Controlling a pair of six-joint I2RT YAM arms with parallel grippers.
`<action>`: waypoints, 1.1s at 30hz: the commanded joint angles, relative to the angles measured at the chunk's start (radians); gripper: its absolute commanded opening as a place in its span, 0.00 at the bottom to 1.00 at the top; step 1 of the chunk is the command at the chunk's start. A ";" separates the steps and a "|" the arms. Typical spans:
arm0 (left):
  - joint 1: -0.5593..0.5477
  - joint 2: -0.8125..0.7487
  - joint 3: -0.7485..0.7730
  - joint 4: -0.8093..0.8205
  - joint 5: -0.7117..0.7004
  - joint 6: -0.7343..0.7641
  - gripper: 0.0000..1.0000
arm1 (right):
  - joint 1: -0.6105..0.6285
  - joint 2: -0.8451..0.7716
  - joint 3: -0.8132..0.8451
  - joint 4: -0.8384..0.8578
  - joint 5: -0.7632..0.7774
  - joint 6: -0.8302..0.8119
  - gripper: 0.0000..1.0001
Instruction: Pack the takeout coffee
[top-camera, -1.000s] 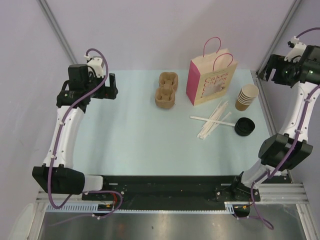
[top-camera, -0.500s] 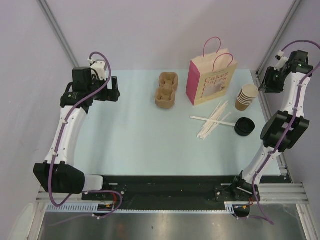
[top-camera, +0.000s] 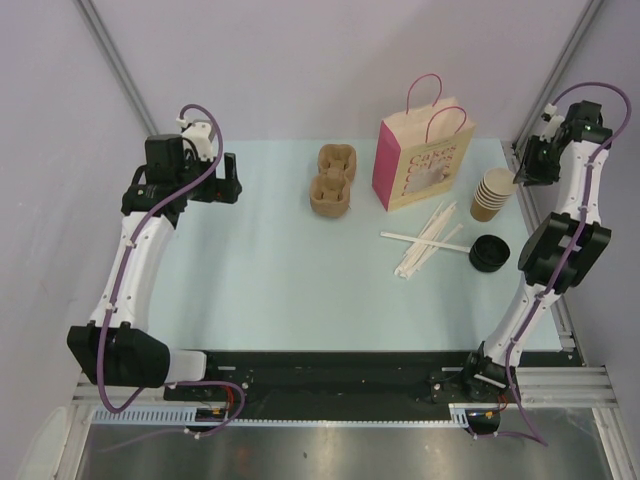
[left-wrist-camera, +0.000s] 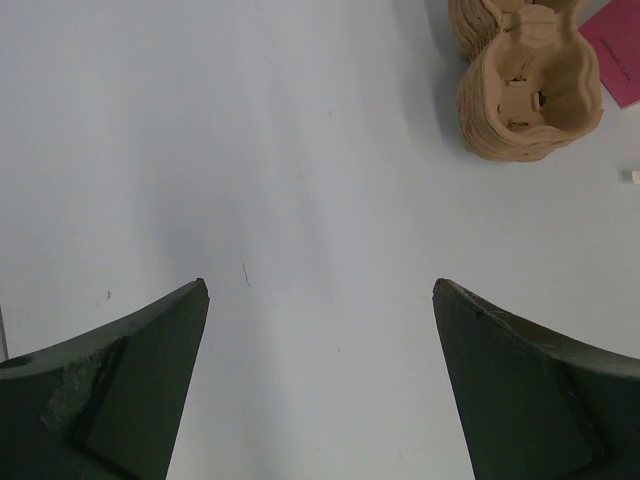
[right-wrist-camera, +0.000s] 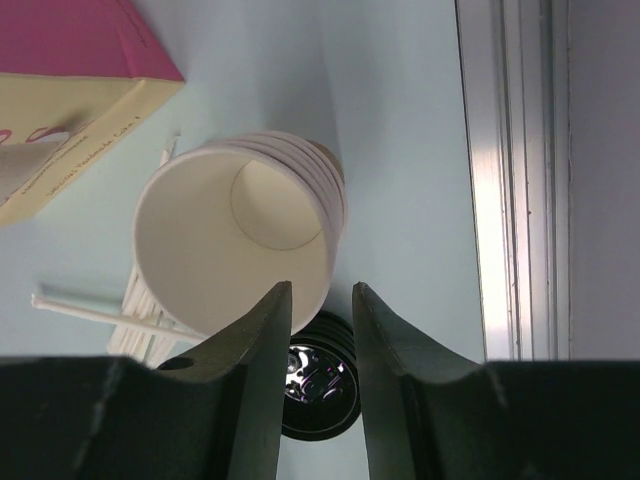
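Note:
The takeout coffee, as a lidded cup, is not in view. A stack of pale lidless cups (top-camera: 493, 193) stands at the right, with a stack of black lids (top-camera: 489, 252) in front of it. The pink paper bag (top-camera: 423, 165) stands upright at the back. My right gripper (top-camera: 527, 163) hovers by the right edge over the cups (right-wrist-camera: 235, 240). Its jaws (right-wrist-camera: 320, 290) are narrowed to a small gap with nothing gripped; the lids (right-wrist-camera: 320, 385) show through it. My left gripper (top-camera: 228, 177) is wide open over bare table (left-wrist-camera: 320, 290), far left.
A brown pulp cup carrier (top-camera: 332, 180) sits left of the bag and shows at the top right of the left wrist view (left-wrist-camera: 525, 90). White stirrers (top-camera: 425, 240) lie scattered in front of the bag. A metal frame rail (right-wrist-camera: 510, 180) runs along the table's right edge.
The right arm has lowered and swung its gripper in over the cup stack, and its jaws have closed from wide to a narrow gap. The left arm has barely shifted.

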 joint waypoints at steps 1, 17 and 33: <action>-0.008 -0.004 0.006 0.025 0.017 -0.020 0.99 | 0.002 0.023 0.054 0.011 0.016 -0.003 0.35; -0.008 0.004 -0.005 0.033 0.006 -0.016 0.99 | 0.028 0.049 0.066 0.015 0.016 0.003 0.19; -0.008 0.016 0.003 0.035 0.004 -0.019 0.99 | 0.019 0.055 0.065 0.007 0.017 0.025 0.00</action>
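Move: The stack of cups stands under the right hand, its middle some 4 cm to the left, 2 cm ahead and 10 cm below; its right-hand rim lies just beneath the half-open fingertips. The black lids lie about 9 cm back and 4 cm left, the straws roughly 5 cm back and 17 cm left, both some 17 cm down; the paper bag is about 8 cm ahead and 17 cm left. From the left hand the cups are around 60 cm right, 10 cm ahead and 18 cm lower. The top cup's rim, on its right side, is taken between the right fingertips: the hand eases down about 1.5 cm and forward about 1 cm over that wall, edges slightly left, then stays there while the fingers go from about a third open to nearly shut, pinching the thin rim. The wrist keeps its forward-and-down tilt. ##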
